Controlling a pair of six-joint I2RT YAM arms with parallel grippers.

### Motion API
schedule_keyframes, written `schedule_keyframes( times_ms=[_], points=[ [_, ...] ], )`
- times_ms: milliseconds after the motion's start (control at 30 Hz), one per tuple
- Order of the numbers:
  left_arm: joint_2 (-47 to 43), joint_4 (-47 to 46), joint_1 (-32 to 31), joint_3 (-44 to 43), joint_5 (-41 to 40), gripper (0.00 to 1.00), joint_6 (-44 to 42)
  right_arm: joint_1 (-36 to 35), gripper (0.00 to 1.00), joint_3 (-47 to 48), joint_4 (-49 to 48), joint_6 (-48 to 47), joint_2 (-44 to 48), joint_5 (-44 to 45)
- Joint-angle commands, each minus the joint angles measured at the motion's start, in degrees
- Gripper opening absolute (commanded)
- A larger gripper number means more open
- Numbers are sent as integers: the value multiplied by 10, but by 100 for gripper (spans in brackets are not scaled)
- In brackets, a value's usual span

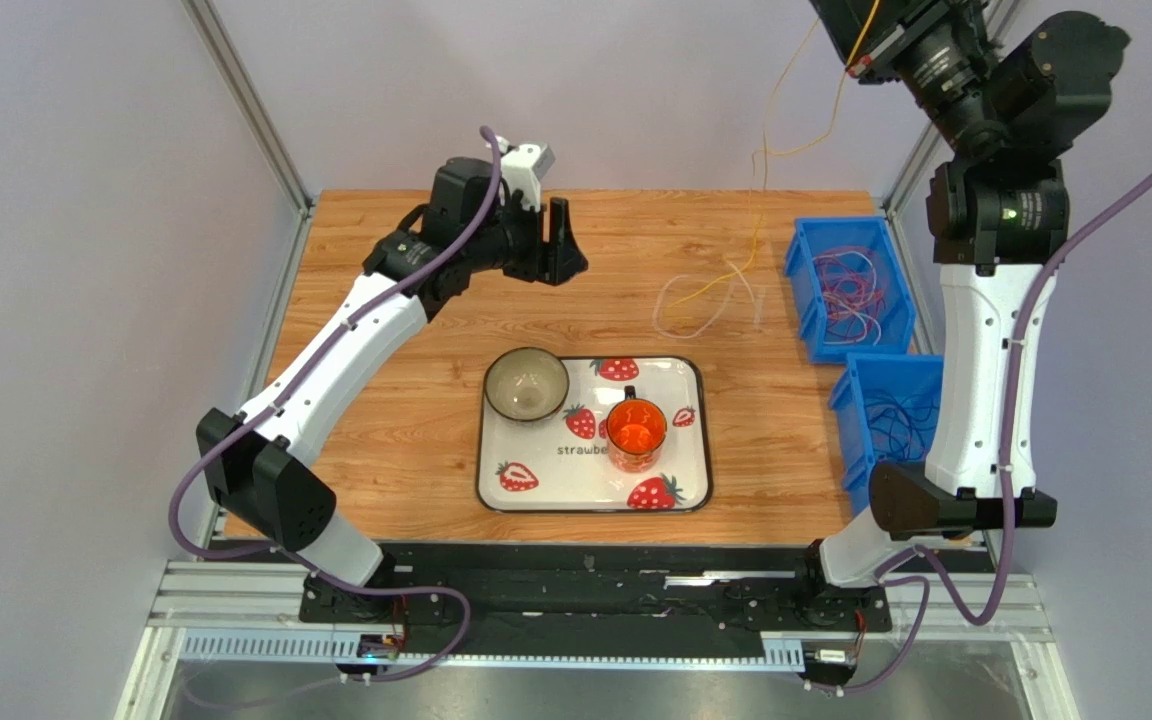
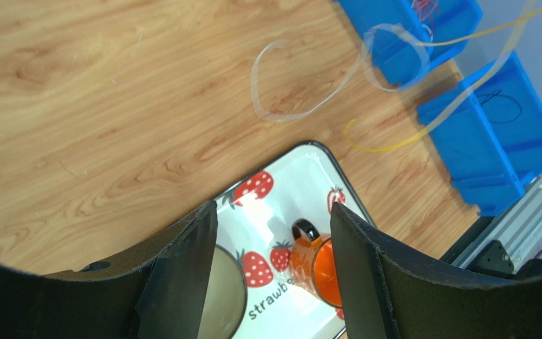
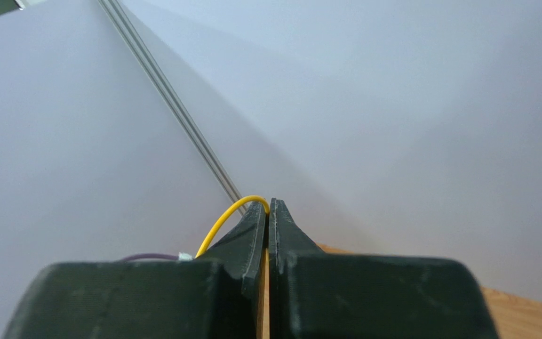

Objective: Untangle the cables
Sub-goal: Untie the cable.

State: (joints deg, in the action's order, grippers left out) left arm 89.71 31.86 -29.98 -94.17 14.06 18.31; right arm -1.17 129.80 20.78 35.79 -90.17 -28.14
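Observation:
My right gripper (image 3: 267, 206) is shut on a thin yellow cable (image 3: 224, 222) and held high above the table's far right; in the top view its fingertips are past the top edge. The yellow cable (image 1: 760, 210) hangs down to the wood, where its lower end lies across a pale whitish cable loop (image 1: 702, 305). Both also show in the left wrist view, the loop (image 2: 302, 78) and the yellow cable (image 2: 422, 120). More purple and pink cables (image 1: 848, 285) lie tangled in the far blue bin. My left gripper (image 1: 560, 248) is open and empty, above the table's far middle.
Two blue bins stand at the right edge, the far one (image 1: 805, 263) and the near one (image 1: 856, 393), which holds dark cables. A strawberry tray (image 1: 687, 495) at the middle carries a grey bowl (image 1: 525, 384) and an orange mug (image 1: 636, 429).

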Motion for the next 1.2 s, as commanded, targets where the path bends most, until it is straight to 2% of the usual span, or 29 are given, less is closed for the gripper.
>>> schedule_keyframes(
  times_ms=[0, 267, 400, 600, 800, 1067, 1167],
  points=[
    [-10, -70, 0, 64, 37, 68, 5, 24, 0, 86, 4, 40, -32, -27],
    [52, -177, -6, 73, 132, 66, 77, 43, 0, 87, -42, 72, -30, -52],
    [86, -242, -38, 77, 183, 65, 98, 43, 0, 82, -51, 75, -25, -52],
    [129, -286, -75, 53, 211, 65, 96, 43, 0, 68, -76, 95, -19, -60],
    [159, -301, -100, 27, 192, 67, 75, 43, 0, 24, -105, 111, -1, -63],
    [221, -289, -122, -37, 166, 67, 64, 43, 0, 25, -104, 111, 4, -66],
    [244, -269, -152, -58, 106, 68, 25, 43, 0, 26, -102, 112, 8, -67]
  ],
)
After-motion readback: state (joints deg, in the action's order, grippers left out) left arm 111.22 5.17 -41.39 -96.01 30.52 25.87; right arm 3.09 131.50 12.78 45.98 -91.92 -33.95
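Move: The tangle of yellow and white cable dangles some 22 cm to the left hand's right, about 3 cm farther out and 14 cm lower. Down on the tray, the orange mug stands about 11 cm back and 11 cm right of that hand, the bowl some 5 cm back and 4 cm left, both about 27 cm below. From the right hand, which holds the yellow cable, the tangle hangs roughly straight below, some 45 cm down. The dangling yellow-white tangle is what the open left hand goes for: it first sinks about 6 cm, then sweeps some 17 cm to the right, turning roughly 25 degrees clockwise, its fingers staying wide. The right hand keeps its pinch on the yellow cable, rises a little and then stays high, holding it up. ##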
